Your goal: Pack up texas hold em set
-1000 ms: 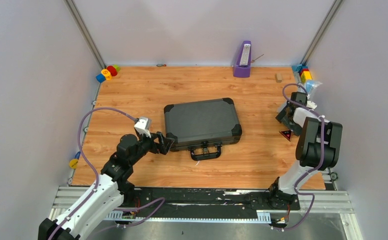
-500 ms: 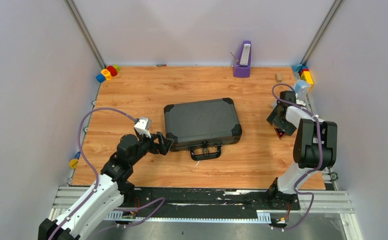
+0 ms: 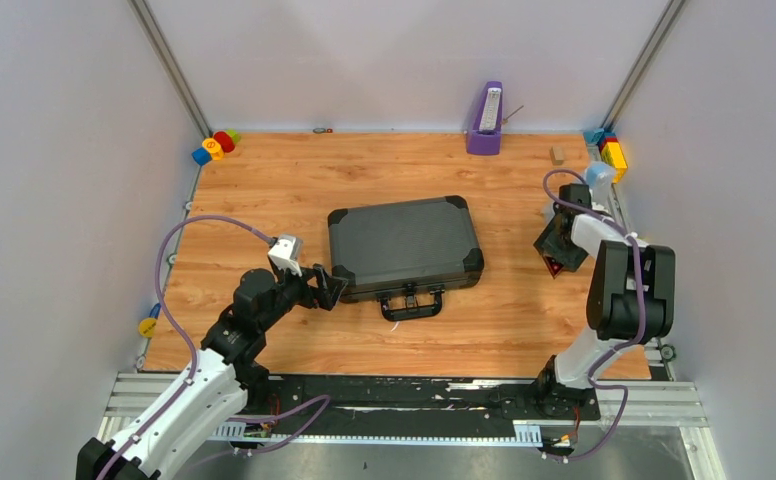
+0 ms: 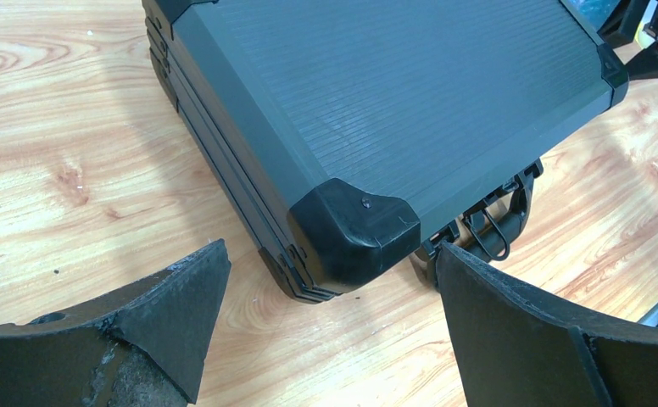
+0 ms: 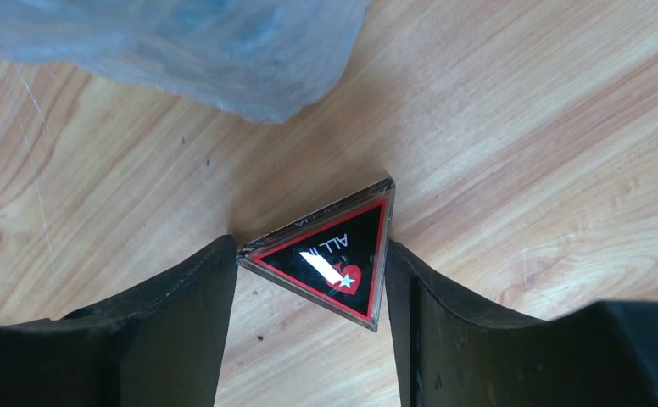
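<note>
The dark grey briefcase lies closed in the middle of the table, its black handle towards me. My left gripper is open just off the case's front left corner, touching nothing. In the left wrist view that black corner of the briefcase sits between and beyond the spread gripper. At the right, my right gripper is low over a black and red triangular "ALL IN" marker. Both fingers of that gripper touch the marker's sides. No chips, cards or dice are in view.
A purple metronome stands at the back wall. Coloured toy blocks sit in the back left corner and the back right corner. A crumpled clear plastic bag lies just beyond the marker. A small wooden block lies at the back right.
My right gripper moved a little left over the triangular marker and its jaws narrowed onto it. The metronome's pendulum swung. The left arm stayed still.
</note>
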`<action>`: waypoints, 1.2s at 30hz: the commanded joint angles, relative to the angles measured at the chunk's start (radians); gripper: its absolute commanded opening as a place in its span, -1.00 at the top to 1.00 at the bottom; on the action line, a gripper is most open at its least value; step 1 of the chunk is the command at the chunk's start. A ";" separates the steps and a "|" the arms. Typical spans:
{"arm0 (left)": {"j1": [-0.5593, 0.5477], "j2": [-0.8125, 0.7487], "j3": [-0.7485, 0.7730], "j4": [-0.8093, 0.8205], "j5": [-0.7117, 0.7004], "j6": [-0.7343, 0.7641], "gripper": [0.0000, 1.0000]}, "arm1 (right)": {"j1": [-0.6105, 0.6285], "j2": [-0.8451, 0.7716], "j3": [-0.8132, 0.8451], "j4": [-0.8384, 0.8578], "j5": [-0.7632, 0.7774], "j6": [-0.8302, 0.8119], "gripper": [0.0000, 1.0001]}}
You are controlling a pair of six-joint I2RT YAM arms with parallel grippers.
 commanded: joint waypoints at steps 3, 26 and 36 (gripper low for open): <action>-0.005 -0.004 0.027 0.023 -0.004 0.013 -1.00 | 0.070 -0.089 -0.060 -0.135 -0.103 0.015 0.11; -0.005 0.327 0.076 0.169 0.193 -0.034 -1.00 | 0.320 -0.663 -0.169 -0.205 -0.293 0.068 0.09; -0.006 0.386 0.177 0.377 0.383 -0.395 -1.00 | 0.320 -0.773 -0.179 -0.212 -0.374 0.043 0.13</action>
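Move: The closed case's near-left lid corner is about 5 cm to the right of my left hand, 2 cm farther out and some 5 cm lower. The handle lies about 19 cm to that hand's right, 1 cm back and 9 cm below it. My right hand already pinches the triangular button at table height. From there the case's near-right lid corner is roughly 20 cm to the left, 2 cm back and 5 cm up, while the plastic bag stands about 17 cm ahead and 9 cm to the right. Keeping its pinch on the triangular button, my right hand sweeps about 15 cm left, climbs some 12 cm and draws back 8 or 9 cm towards the case's near-right corner, turning counter-clockwise. Meanwhile my open left hand tips down, moves 4 cm right and dips about as far onto the near-left lid corner, its finger meeting the case edge, then comes up nearly 2 cm. ##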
